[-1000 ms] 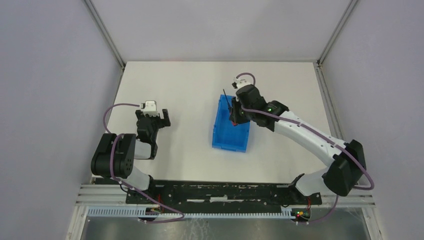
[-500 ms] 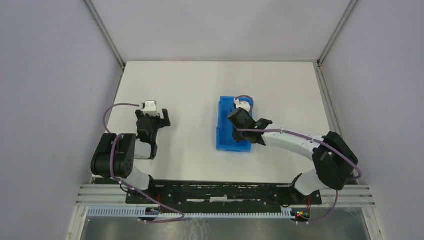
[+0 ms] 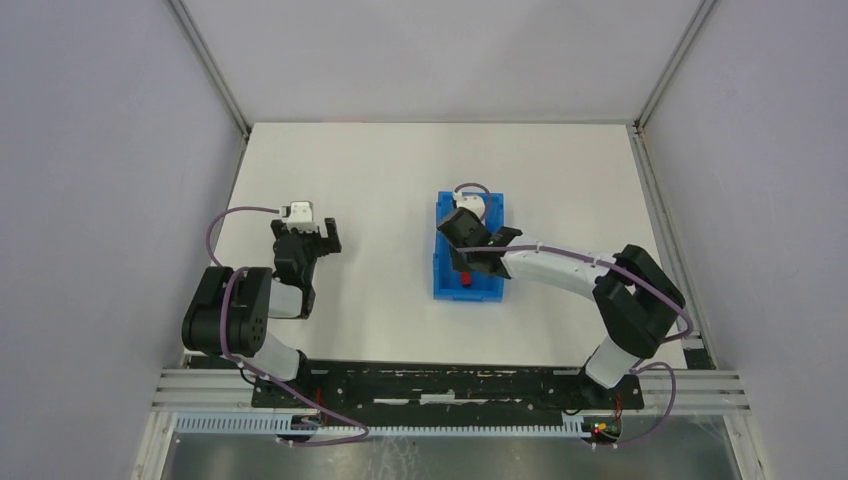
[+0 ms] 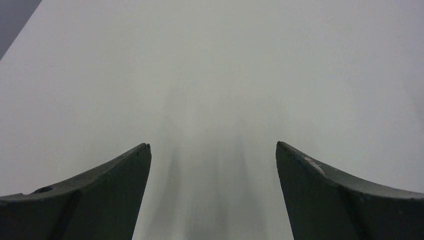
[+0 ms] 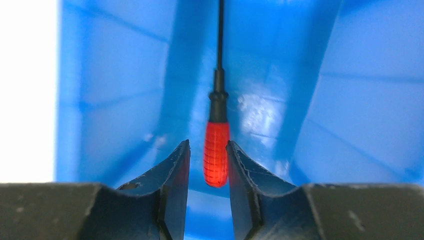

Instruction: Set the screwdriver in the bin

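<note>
The blue bin (image 3: 441, 272) sits mid-table, and my right gripper (image 3: 466, 266) reaches down into it. In the right wrist view the screwdriver (image 5: 216, 154) lies inside the bin (image 5: 115, 100), its red handle between my fingertips and its black shaft pointing away. The right gripper (image 5: 208, 147) is open a little. Blue shows between the left finger and the handle, while the right finger sits right against it. From above, only a bit of the red handle (image 3: 465, 283) shows below the gripper. My left gripper (image 3: 306, 235) rests open over bare table at the left, empty (image 4: 212, 146).
The white table (image 3: 360, 180) is bounded by grey walls at the back and on both sides. The right arm's forearm (image 3: 560, 268) stretches across the table from the right, over the bin's near right corner. The bin's walls (image 5: 350, 90) stand close on both sides of the right gripper.
The right arm swung the screwdriver from above the bin's far end down into the bin. Its jaws have parted slightly around the handle. The left arm has not moved.
</note>
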Controlling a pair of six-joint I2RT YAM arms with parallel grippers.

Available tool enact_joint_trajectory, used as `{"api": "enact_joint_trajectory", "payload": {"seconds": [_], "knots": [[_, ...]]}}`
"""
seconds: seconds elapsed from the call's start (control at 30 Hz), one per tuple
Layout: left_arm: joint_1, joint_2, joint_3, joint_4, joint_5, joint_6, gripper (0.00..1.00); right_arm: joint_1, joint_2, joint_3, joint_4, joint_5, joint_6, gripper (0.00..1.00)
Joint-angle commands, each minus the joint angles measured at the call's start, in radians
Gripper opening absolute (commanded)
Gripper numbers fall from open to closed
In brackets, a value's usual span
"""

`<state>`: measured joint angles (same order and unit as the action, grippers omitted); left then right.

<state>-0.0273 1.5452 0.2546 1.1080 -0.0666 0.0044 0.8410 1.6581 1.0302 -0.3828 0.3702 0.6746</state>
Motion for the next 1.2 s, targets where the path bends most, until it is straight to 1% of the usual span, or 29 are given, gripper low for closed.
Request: {"api": "enact_joint_trajectory", "payload": {"seconds": [0.0, 0.17, 0.27, 0.3, 0.33, 0.4, 0.43, 0.5, 0.67, 0.73, 0.8, 0.87, 1.03, 1.1, 1.17], "knots": [[0.007, -0.017, 0.003, 0.032, 0.014, -0.029, 1.00, 0.028, -0.045, 0.127, -0.030, 0.065, -0.024, 0.39], [0.007, -0.016, 0.003, 0.032, 0.013, -0.029, 1.00, 0.037, -0.156, 0.193, -0.082, 0.088, -0.069, 0.40], [0.007, -0.017, 0.003, 0.032, 0.013, -0.029, 1.00, 0.034, -0.265, 0.224, -0.109, 0.098, -0.145, 0.47], [0.007, -0.017, 0.003, 0.032, 0.014, -0.029, 1.00, 0.035, -0.311, 0.225, -0.115, 0.105, -0.178, 0.52], [0.007, -0.017, 0.003, 0.032, 0.014, -0.029, 1.00, 0.033, -0.350, 0.223, -0.122, 0.119, -0.211, 0.60], [0.007, -0.017, 0.003, 0.032, 0.013, -0.029, 1.00, 0.022, -0.438, 0.210, -0.150, 0.180, -0.291, 0.83], [0.007, -0.017, 0.003, 0.032, 0.015, -0.029, 1.00, 0.012, -0.489, 0.188, -0.162, 0.232, -0.314, 0.97], [0.007, -0.017, 0.003, 0.032, 0.014, -0.028, 1.00, -0.034, -0.586, 0.122, -0.177, 0.304, -0.359, 0.98], [0.007, -0.017, 0.003, 0.032, 0.014, -0.029, 1.00, -0.216, -0.844, -0.114, -0.118, 0.323, -0.450, 0.98], [0.007, -0.017, 0.003, 0.032, 0.014, -0.029, 1.00, -0.241, -0.941, -0.212, -0.074, 0.328, -0.468, 0.98], [0.007, -0.017, 0.003, 0.033, 0.014, -0.029, 1.00, -0.246, -1.004, -0.306, -0.060, 0.342, -0.463, 0.98], [0.007, -0.017, 0.003, 0.032, 0.014, -0.029, 1.00, -0.246, -1.039, -0.374, -0.073, 0.355, -0.428, 0.98], [0.007, -0.017, 0.003, 0.032, 0.013, -0.029, 1.00, -0.247, -1.068, -0.535, -0.031, 0.293, -0.355, 0.98], [0.007, -0.018, 0.003, 0.032, 0.014, -0.029, 1.00, -0.247, -1.068, -0.570, 0.002, 0.287, -0.354, 0.98], [0.007, -0.017, 0.003, 0.032, 0.014, -0.029, 1.00, -0.248, -1.077, -0.596, 0.048, 0.257, -0.391, 0.98]]}}
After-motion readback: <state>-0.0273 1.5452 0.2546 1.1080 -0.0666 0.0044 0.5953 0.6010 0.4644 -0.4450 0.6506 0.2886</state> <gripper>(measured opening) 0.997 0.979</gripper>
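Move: My right hand is down inside the bin, its fingers part open just over the red handle. The screwdriver's middle lies about 4 cm ahead, 1 cm to the left and 3 cm below. The bin around it has its middle roughly 6 cm ahead, straight in line and about 2 cm lower. From my left hand the screwdriver lies some 34 cm to the right, 5 cm back and 5 cm below. I back my right hand out of the bin empty, nudging a little forward and left before rising about 25 cm, fingers opening wide on the way up. Then I swing some 20 cm right over the bin's right wall, sink and draw slightly back above the bare table, the wrist levelling out and turning a little clockwise. ##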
